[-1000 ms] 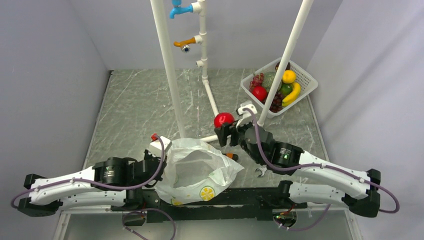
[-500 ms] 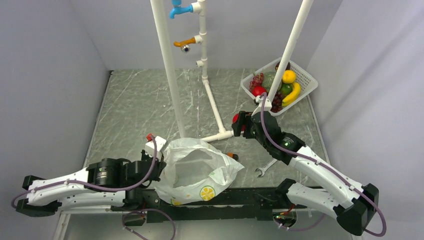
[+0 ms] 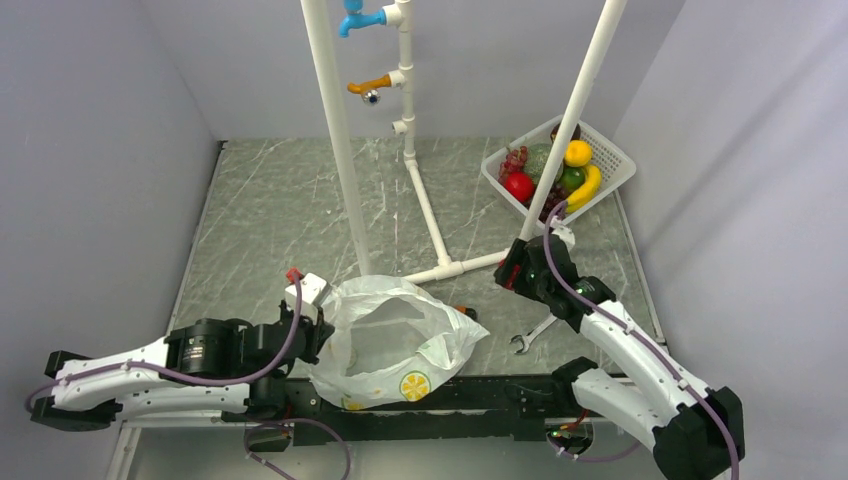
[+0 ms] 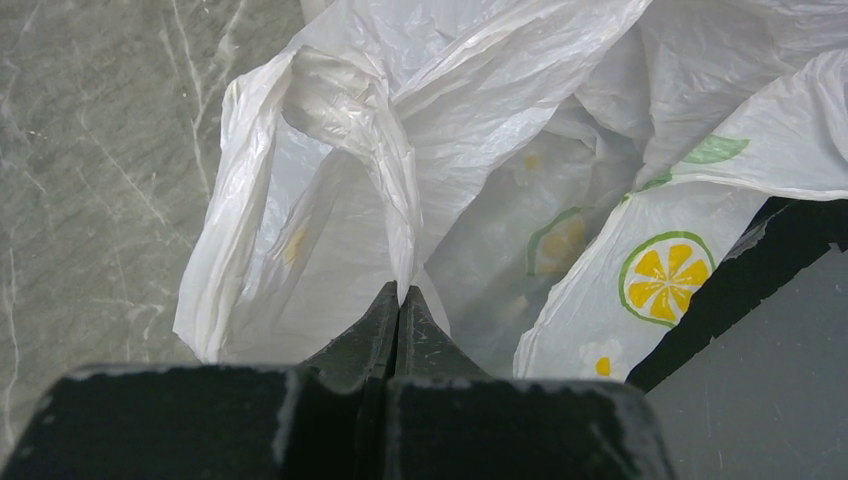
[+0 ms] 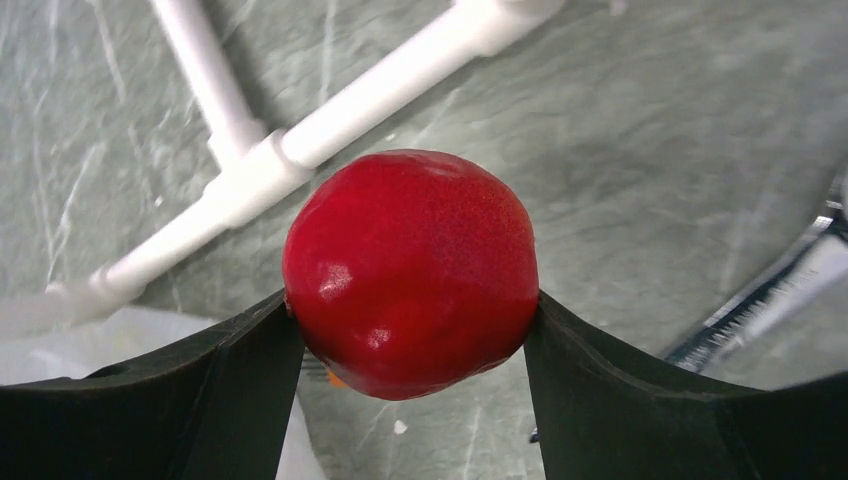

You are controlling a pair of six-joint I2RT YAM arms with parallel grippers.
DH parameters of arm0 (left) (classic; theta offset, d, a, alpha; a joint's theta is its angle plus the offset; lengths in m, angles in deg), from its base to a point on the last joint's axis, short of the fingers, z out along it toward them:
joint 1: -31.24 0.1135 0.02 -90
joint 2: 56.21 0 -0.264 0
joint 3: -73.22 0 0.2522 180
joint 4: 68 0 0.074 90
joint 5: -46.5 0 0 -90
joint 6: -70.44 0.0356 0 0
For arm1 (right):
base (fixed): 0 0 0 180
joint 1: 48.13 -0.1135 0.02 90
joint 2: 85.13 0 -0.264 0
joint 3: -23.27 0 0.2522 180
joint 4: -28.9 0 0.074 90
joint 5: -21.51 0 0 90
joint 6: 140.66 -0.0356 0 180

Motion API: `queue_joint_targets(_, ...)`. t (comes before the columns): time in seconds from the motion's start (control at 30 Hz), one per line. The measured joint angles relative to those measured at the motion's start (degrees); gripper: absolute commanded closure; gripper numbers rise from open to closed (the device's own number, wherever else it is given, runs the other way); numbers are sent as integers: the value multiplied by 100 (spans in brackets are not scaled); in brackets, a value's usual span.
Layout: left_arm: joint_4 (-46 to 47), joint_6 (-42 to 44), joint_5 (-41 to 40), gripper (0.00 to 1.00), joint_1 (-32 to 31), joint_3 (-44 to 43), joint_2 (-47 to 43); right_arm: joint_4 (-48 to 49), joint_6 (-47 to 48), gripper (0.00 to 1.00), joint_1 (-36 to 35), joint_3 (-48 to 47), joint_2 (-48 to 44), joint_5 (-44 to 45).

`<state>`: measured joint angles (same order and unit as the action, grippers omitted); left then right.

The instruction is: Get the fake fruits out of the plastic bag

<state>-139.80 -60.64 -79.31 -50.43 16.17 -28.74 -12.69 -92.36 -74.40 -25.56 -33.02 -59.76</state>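
Observation:
The plastic bag [image 3: 395,345] lies open near the front edge, white with lemon prints; the left wrist view shows it [image 4: 480,150] crumpled. My left gripper [image 3: 320,322] [image 4: 400,295] is shut on a fold of the bag's left rim. My right gripper [image 3: 513,268] [image 5: 412,310] is shut on a glossy red apple [image 5: 412,270], held above the table right of the pipe joint; from above only a red sliver [image 3: 506,277] shows. A second red apple [image 3: 518,185], a banana [image 3: 585,188], a yellow-orange round fruit [image 3: 577,152] and light red grapes [image 3: 513,160] lie in the basket [image 3: 618,160].
A white pipe frame [image 3: 430,215] stands mid-table, one slanted pipe [image 3: 575,110] crossing over the basket. A wrench [image 3: 530,335] lies right of the bag, a small orange object [image 3: 460,312] at the bag's right edge. Grey walls close in on both sides.
My right gripper has carried the red apple rightward from beside the bag's mouth and lower over the table. My left gripper keeps its hold on the bag rim and has shifted slightly.

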Motion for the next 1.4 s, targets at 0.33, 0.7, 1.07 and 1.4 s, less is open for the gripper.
queue_joint_targets(0.33, -17, -15, -22, 100, -216, 0, 15, -925, -621, 100, 361, -332, -55, 1766)
queue_joint_targets(0.7, -70, -74, -166, 100, -577, 0, -59, -553, -699, 100, 1375, -907, 1062, 2789)
queue_joint_targets(1.07, -428, -516, -527, 100, -1060, 0, -83, 299, -492, 98, 2430, -2892, 3182, 2839)
queue_joint_targets(1.4, -527, -623, -623, 100, -1084, -2, -142, 835, 245, 86, 2907, -4909, 5436, 2221)
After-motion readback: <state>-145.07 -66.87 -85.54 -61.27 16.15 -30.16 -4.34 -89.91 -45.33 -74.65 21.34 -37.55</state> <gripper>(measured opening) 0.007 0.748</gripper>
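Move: Ahead and to the right of the right hand, which already grips a red fruit, is the basket: its middle is about 24 cm out, 14 cm right and 9 cm below. In it the yellow fruit lies roughly 29 cm ahead and 19 cm right, the other red fruit 21 cm ahead and 5 cm right. The near white post's foot stands some 7 cm ahead and 3 cm right. From the left hand the basket is about 38 cm ahead and 52 cm right. Swinging right first, about 12 cm, the right hand carries the red fruit around the right side of the near white post, then drives forward over the basket, some 26 cm ahead and 21 cm right in all, rising about 5 cm on the way. The wrist turns clockwise some 45 degrees and the grip holds. The left hand keeps its pinch on the bag's handle, easing back slightly. ##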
